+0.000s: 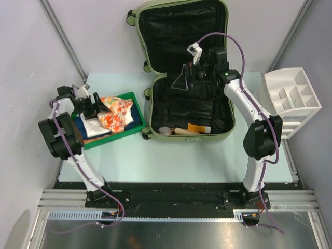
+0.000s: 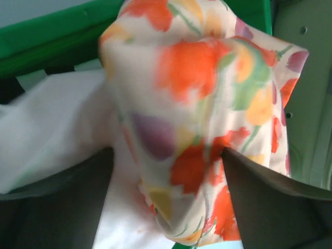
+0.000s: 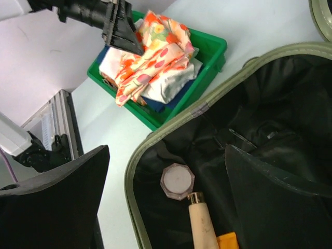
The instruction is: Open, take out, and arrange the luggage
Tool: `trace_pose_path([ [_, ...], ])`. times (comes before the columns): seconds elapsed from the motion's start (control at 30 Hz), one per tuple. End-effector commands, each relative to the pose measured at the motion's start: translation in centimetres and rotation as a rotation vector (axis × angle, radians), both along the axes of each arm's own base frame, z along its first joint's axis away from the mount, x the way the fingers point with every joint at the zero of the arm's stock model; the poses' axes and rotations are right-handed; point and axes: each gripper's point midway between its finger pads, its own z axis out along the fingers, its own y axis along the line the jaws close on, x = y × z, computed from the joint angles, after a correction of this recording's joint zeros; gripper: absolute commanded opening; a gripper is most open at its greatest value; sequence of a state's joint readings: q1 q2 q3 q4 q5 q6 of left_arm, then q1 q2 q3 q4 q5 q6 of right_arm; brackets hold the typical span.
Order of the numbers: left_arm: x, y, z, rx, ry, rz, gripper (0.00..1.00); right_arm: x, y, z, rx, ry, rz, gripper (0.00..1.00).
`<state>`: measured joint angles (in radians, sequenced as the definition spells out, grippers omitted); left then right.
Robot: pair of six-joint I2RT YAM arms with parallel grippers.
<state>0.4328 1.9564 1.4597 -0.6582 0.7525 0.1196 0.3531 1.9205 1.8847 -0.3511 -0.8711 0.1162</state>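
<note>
The luggage [image 1: 189,106] lies open on the table, its olive lid standing up at the back and its black lining showing. Its base holds a small octagonal jar [image 3: 177,181], a cream tube with a gold cap [image 3: 202,223] and an orange item [image 3: 228,241]. My right gripper [image 3: 166,148] hangs open above the base's black lining [image 1: 181,80], nothing between its fingers. My left gripper [image 2: 166,171] is over the green tray [image 1: 132,98], its jaws apart around a floral cloth [image 2: 197,78] that rests on white fabric [image 2: 57,129].
A white compartmented organizer [image 1: 290,98] stands at the table's right edge. The green tray sits close against the luggage's left side and also holds a dark blue item [image 3: 171,101]. Grey walls close in on both sides.
</note>
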Motion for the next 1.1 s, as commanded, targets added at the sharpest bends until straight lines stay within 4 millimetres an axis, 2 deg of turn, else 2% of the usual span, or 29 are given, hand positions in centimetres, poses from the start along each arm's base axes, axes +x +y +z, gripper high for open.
trace_pose_path([
  [0.0,-0.4,2.3,2.7,0.154,-0.040,0.078,1.00,1.0,-2.0,-1.2,-0.087,-0.059,-0.025,0.97],
  [0.07,-1.1,2.5,4.5,0.198,-0.078,0.085,1.00,1.2,-3.0,-3.1,-0.153,-0.042,-0.041,0.97],
  [0.1,-1.3,2.6,6.6,0.233,-0.124,0.097,1.00,1.5,-3.4,-4.0,-0.184,-0.047,-0.042,0.97],
  [0.13,-1.6,2.8,7.5,0.257,-0.137,0.107,1.00,2.0,-4.2,-5.1,-0.248,-0.093,-0.046,0.97],
  [0.17,-1.8,3.4,8.4,0.303,-0.148,0.123,1.00,1.7,-4.8,-6.4,-0.297,-0.074,-0.039,0.97],
  [0.2,-2.2,3.6,10.4,0.344,-0.189,0.134,1.00,2.2,-5.5,-8.0,-0.357,-0.073,-0.057,0.96],
  [0.3,-2.6,4.7,13.2,0.436,-0.245,0.162,1.00,2.2,-6.9,-11.8,-0.504,-0.080,-0.025,0.93],
  [0.33,-2.7,4.6,14.8,0.462,-0.288,0.156,1.00,1.9,-7.2,-13.1,-0.553,-0.094,0.009,0.91],
  [0.43,-2.6,3.6,17.0,0.494,-0.347,0.123,1.00,1.7,-8.0,-16.3,-0.670,-0.119,0.054,0.86],
  [0.57,-2.5,0.7,17.8,0.478,-0.394,0.040,1.00,0.8,-8.1,-20.7,-0.805,-0.192,0.153,0.82],
  [0.63,-2.4,-1.1,17.5,0.444,-0.402,-0.007,1.00,1.3,-8.1,-22.1,-0.853,-0.235,0.155,0.83],
  [0.7,-2.4,-2.1,17.4,0.426,-0.403,-0.026,1.00,1.2,-8.4,-24.1,-0.925,-0.264,0.183,0.84],
  [0.73,-2.3,-2.9,17.4,0.408,-0.408,-0.045,1.00,1.7,-8.2,-24.6,-0.936,-0.289,0.178,0.85],
  [0.8,-2.2,-3.2,17.3,0.401,-0.407,-0.055,1.00,2.0,-8.7,-26.6,-0.998,-0.298,0.187,0.86],
  [0.87,-2.0,-3.6,17.6,0.389,-0.412,-0.061,1.00,3.0,-8.8,-27.3,-1.031,-0.346,0.168,0.82],
  [0.9,-2.0,-3.8,17.7,0.383,-0.413,-0.065,1.00,2.8,-9.3,-28.2,-1.074,-0.357,0.165,0.80],
  [0.93,-1.9,-4.2,17.9,0.371,-0.420,-0.070,1.00,3.7,-9.2,-28.0,-1.079,-0.394,0.135,0.71],
  [1.0,-1.9,-4.5,17.9,0.358,-0.424,-0.080,1.00,4.1,-9.6,-28.0,-1.113,-0.414,0.105,0.51],
  [1.03,-1.9,-5.0,18.1,0.352,-0.430,-0.092,1.00,4.4,-9.5,-27.8,-1.113,-0.426,0.092,0.31],
  [1.07,-2.0,-5.5,18.1,0.341,-0.436,-0.111,1.00,4.6,-9.6,-27.6,-1.110,-0.426,0.083,0.19],
])
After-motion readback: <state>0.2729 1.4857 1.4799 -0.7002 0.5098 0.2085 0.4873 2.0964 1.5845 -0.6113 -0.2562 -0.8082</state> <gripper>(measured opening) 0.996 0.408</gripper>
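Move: For the right hand, the orange tube lies in the suitcase about 29 cm below, 5 cm back and 9 cm to the right. The cream bottle is beside it, some 8 cm back and 2 cm right of the hand; the jar is 8 cm back and 6 cm left, both equally low. The left hand has the flowered cloth just under it, about 5 cm right and 1 cm back, with the white cloth 7 cm back and 5 cm left. The right fingers arrive at the black lining by the orange tube's forward edge and begin to shut, after plunging some 27 cm and drifting 7 cm right while the wrist swings over by about 55 degrees to point steeply down. Meanwhile the left hand opens fully, comes free of the flowered cloth and rises about 16 cm, then shifts right. ##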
